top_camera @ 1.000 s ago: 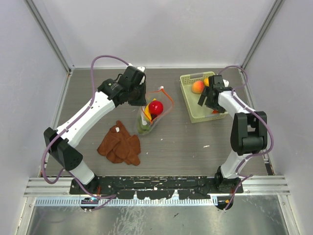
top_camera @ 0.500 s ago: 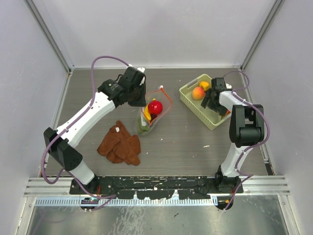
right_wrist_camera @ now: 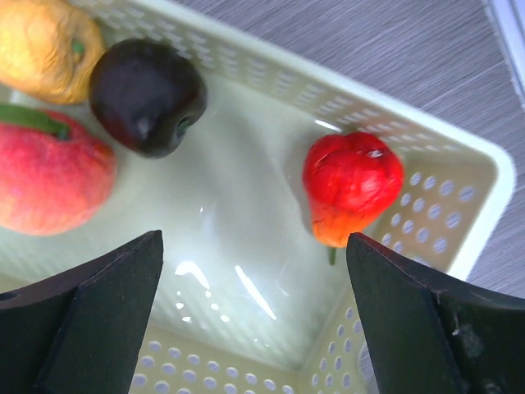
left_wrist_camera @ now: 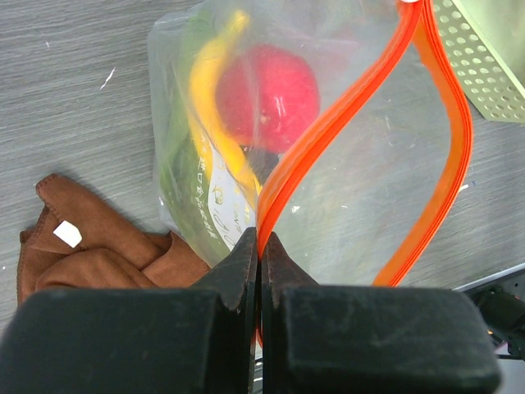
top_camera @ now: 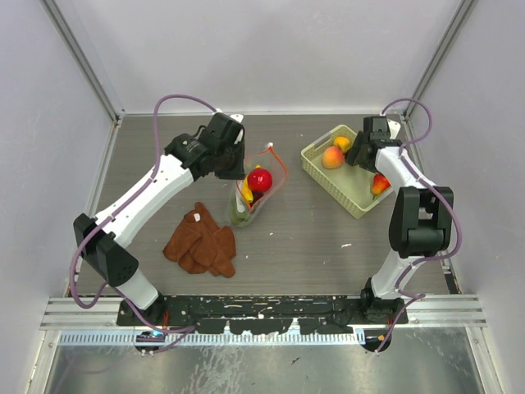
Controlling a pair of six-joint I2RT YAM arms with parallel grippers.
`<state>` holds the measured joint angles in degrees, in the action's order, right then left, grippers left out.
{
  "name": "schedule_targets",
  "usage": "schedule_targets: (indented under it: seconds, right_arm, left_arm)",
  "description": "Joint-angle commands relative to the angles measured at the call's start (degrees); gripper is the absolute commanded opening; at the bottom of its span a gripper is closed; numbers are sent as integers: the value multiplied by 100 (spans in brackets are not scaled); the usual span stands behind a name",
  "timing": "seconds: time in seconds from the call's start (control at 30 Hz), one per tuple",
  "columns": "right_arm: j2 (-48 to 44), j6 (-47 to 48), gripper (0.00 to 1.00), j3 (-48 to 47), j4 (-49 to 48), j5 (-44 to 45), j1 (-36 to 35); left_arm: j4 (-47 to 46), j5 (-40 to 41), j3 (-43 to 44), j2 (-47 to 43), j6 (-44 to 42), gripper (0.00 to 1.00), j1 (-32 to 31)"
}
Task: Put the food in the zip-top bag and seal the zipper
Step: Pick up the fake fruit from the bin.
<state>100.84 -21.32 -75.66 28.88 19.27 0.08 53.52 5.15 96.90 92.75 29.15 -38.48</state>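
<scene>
The clear zip-top bag [top_camera: 253,197] stands on the table with its mouth gaping. Inside it are a red apple [left_wrist_camera: 267,90], a yellow banana [left_wrist_camera: 212,115] and green leaves [left_wrist_camera: 176,168]. My left gripper [left_wrist_camera: 261,240] is shut on the bag's orange-red zipper [left_wrist_camera: 328,123] strip and holds that lip up; it reaches the bag's left side [top_camera: 239,170] in the top view. My right gripper [right_wrist_camera: 254,240] hangs open and empty over the basket floor, seen from above [top_camera: 361,156] between the fruit. Under it lie a peach [right_wrist_camera: 49,172], a dark purple piece [right_wrist_camera: 148,94], an orange-yellow piece [right_wrist_camera: 45,45] and a red-orange piece [right_wrist_camera: 353,185].
The pale green slotted basket [top_camera: 328,176] sits askew at the right rear, near the right wall. A rust-brown cloth [top_camera: 201,242] lies crumpled in front of the bag. Both arm bases stand at the near edge.
The basket has swung round to lie askew, and the red-orange piece now shows at its right end. My right gripper has shifted toward the back over it. The left arm has held still.
</scene>
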Motion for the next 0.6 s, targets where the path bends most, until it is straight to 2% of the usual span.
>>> schedule_targets:
  seconds: [0.0,0.33,0.57]
  right_arm:
    - [-54,0,97,-192,-21,397,251]
    - [592,5,98,-178,-419,-242,574]
    - [701,83,94,-64,-595,-628,595]
  left_arm:
    - [-133,42,-38,-281,7,0,34]
    - [-122,58,-25,-275,-14,0,39]
    - [-109,52,-3,-261,-4,0,33]
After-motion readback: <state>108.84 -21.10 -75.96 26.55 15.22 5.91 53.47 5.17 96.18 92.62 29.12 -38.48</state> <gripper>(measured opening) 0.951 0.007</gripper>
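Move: The red pepper at the near right end of the bin lies about 5 cm to the right of my right hand, 2 cm back and some 7 cm below it. At the same depth, the dark plum is roughly 6 cm ahead and 3 cm left of this hand, and the peach 6 cm ahead and 10 cm left. From my left hand, the pepper is some 44 cm to the right, 5 cm ahead and 16 cm lower. I swing my right hand about 4 cm to the right, away from the dark plum, then sink it over 5 cm into the bin towards the red pepper, easing back left a centimetre as it drops. The fingers stay wide open and come down with the pepper between them; my left hand keeps its pinch on the bag's orange zipper rim. ##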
